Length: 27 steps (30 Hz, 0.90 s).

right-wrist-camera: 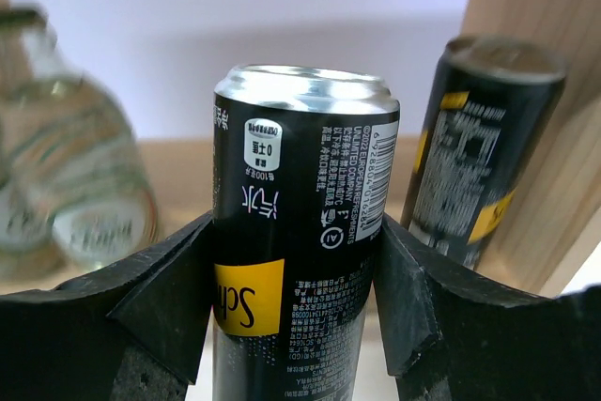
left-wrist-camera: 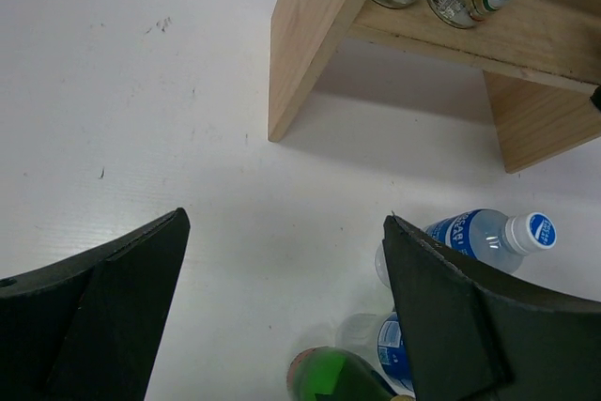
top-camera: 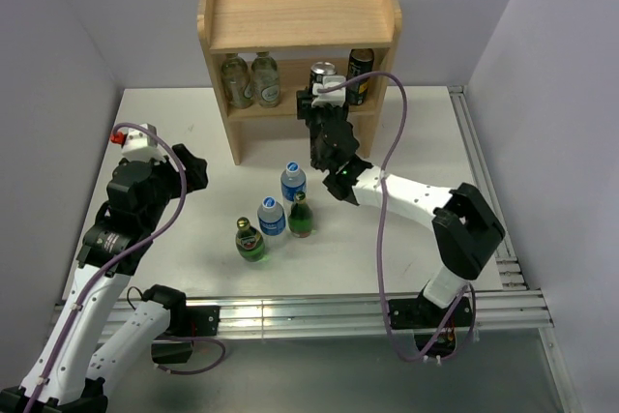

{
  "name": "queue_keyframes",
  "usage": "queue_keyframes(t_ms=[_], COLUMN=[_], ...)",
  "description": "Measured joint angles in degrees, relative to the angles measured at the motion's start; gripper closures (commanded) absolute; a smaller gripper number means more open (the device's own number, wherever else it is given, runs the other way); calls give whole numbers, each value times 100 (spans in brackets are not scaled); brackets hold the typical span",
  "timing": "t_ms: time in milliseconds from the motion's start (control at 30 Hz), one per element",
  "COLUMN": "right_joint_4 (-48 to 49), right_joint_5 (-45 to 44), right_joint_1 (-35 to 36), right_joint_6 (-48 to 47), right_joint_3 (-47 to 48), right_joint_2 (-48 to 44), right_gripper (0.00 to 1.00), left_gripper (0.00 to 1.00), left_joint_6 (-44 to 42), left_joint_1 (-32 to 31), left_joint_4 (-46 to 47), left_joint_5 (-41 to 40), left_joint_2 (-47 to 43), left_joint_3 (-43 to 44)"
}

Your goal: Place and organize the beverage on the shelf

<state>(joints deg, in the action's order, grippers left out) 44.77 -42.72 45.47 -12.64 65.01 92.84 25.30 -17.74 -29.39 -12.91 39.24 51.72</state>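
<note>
The wooden shelf (top-camera: 300,16) stands at the back of the table. My right gripper (top-camera: 320,96) reaches into its lower tier, shut on an upright black can with a yellow label (right-wrist-camera: 300,185); both pads press the can's sides (right-wrist-camera: 293,224). Whether the can rests on the board is hidden. A second black can (right-wrist-camera: 484,157) stands just right of it (top-camera: 360,74). Two clear glass bottles (top-camera: 249,79) fill the tier's left side. My left gripper (left-wrist-camera: 286,218) hovers open over bare table, left of the bottle group, holding nothing (top-camera: 191,167).
On the table in front of the shelf stand two blue-labelled water bottles (top-camera: 293,181) (top-camera: 272,217) and two green bottles (top-camera: 301,215) (top-camera: 250,239). The shelf's left side panel (left-wrist-camera: 310,35) rises ahead of my left gripper. A metal rail (top-camera: 484,191) edges the table's right side.
</note>
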Motion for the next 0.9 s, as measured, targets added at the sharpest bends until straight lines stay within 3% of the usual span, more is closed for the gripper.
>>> queue_keyframes(t_ms=[300, 900], right_joint_4=[1475, 2420], right_joint_5=[-422, -354], right_joint_1=[-109, -1012], right_joint_6=[-951, -1816], right_joint_3=[785, 1908], right_joint_2=[1204, 2577], right_gripper=[100, 100], left_gripper=[8, 7], left_joint_6=[-20, -22], left_joint_1=[9, 42], left_joint_4=[0, 70], left_joint_5=[22, 118], left_joint_2=[2, 2], left_joint_3=[0, -72])
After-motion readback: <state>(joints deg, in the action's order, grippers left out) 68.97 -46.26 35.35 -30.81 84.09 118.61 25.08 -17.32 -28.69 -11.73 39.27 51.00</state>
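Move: The right hand already holds the black can, bound for the shelf spot some 11 cm ahead, 5 cm to its right and slightly lower. The standing can is about 10 cm ahead and 10 cm right; the nearest glass bottle is roughly 10 cm ahead and 14 cm left. From the left hand that spot lies around 28 cm ahead and 35 cm right, slightly higher. Keeping its grip, the right hand carries the can 11 cm forward, then rightward too, turning 20 degrees clockwise. ##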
